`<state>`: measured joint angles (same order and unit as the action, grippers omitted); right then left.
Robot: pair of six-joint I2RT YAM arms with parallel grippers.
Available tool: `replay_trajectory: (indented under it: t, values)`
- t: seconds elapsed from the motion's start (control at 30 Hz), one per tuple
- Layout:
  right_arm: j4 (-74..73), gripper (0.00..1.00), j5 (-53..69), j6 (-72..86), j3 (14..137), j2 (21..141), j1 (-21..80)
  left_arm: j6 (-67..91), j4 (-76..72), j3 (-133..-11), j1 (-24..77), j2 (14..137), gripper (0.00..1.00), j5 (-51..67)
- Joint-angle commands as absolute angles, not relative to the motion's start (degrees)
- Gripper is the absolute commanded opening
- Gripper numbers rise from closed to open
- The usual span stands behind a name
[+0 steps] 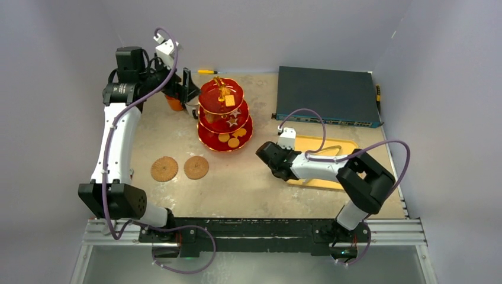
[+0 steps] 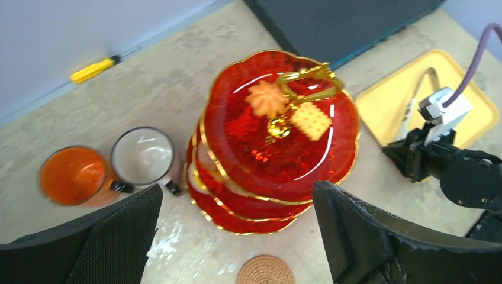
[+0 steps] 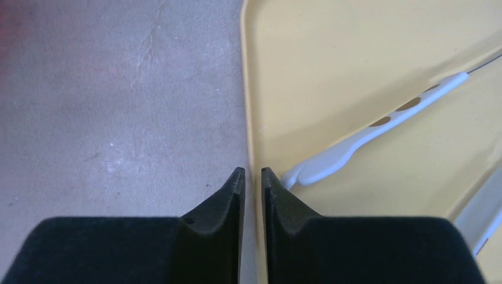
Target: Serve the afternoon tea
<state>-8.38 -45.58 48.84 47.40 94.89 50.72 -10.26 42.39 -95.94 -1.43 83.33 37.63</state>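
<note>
The red three-tier stand [image 1: 225, 115] with its gold handle [image 2: 308, 77] stands at the back middle of the table. A flower cookie [image 2: 266, 99] and a square biscuit [image 2: 311, 120] lie on its top tier, and more cookies on the lower tiers. An orange mug [image 2: 74, 176] and a white mug [image 2: 144, 155] stand side by side left of the stand. My left gripper [image 2: 237, 195] hovers open above the mugs and the stand [image 2: 278, 154], holding nothing. My right gripper [image 3: 253, 171] is nearly closed, with the left rim of the yellow tray [image 3: 355, 71] between its jaws.
Two woven coasters [image 1: 164, 168] [image 1: 196, 167] lie in front of the stand. A yellow screwdriver [image 1: 210, 71] lies by the back wall. A dark electronics box [image 1: 325, 94] fills the back right. White tongs [image 3: 367, 127] lie in the yellow tray [image 1: 343, 148].
</note>
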Motion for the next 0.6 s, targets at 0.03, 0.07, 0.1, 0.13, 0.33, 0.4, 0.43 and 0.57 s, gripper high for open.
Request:
replay_trajectory:
  t: [0.03,0.07,0.1,0.13,0.33,0.4,0.43,0.57]
  values:
    - [-9.4,0.26,-49.1,49.9,47.4,86.9,51.0,-10.0,38.8,-96.0,2.9,85.8,0.98,45.6]
    - [-8.5,0.31,-49.1,48.7,47.1,85.0,51.0,-10.0,37.8,-95.6,3.9,85.9,0.98,45.2]
    - [-7.5,0.35,-49.1,47.3,46.8,82.8,50.9,-10.0,36.4,-95.2,4.8,86.1,0.98,44.9]
    - [-6.3,0.41,-48.8,45.9,46.4,80.7,50.9,-10.0,35.4,-94.9,5.6,86.5,0.97,44.8]
    - [1.0,0.59,-47.2,36.7,44.2,67.8,50.8,-9.6,31.5,-94.7,7.3,90.4,0.89,44.9]
    - [1.7,0.59,-47.4,35.5,44.6,65.4,50.9,-9.2,30.4,-94.4,7.7,91.7,0.83,44.7]
    - [1.8,0.59,-47.6,35.0,44.9,64.6,50.9,-8.9,29.8,-94.2,7.8,92.1,0.79,44.8]
    - [1.5,0.59,-48.1,34.2,46.4,63.2,50.9,-7.4,26.4,-93.0,8.6,92.9,0.72,44.8]
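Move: The stand's gold handle lies about 10 cm right of the left hand, 6 cm ahead and 7 cm below. The white mug stands some 16 cm ahead and 2 cm left of that hand, the orange mug 17 cm ahead and 9 cm left, both about 27 cm below. The right hand is at the tray's left edge, tray middle 15 cm right and level fore and aft; the bottom plate is 24 cm left and 10 cm ahead. The tray's left edge comes free as the right fingers open to rather over half; that hand rises about 19 cm almost straight up, its fingertips tilting upward and its left side lifting. Towards the stand's gold handle, the left hand sweeps about 8 cm right, swinging clockwise, then eases forward and down with its fingers closing about a quarter. ##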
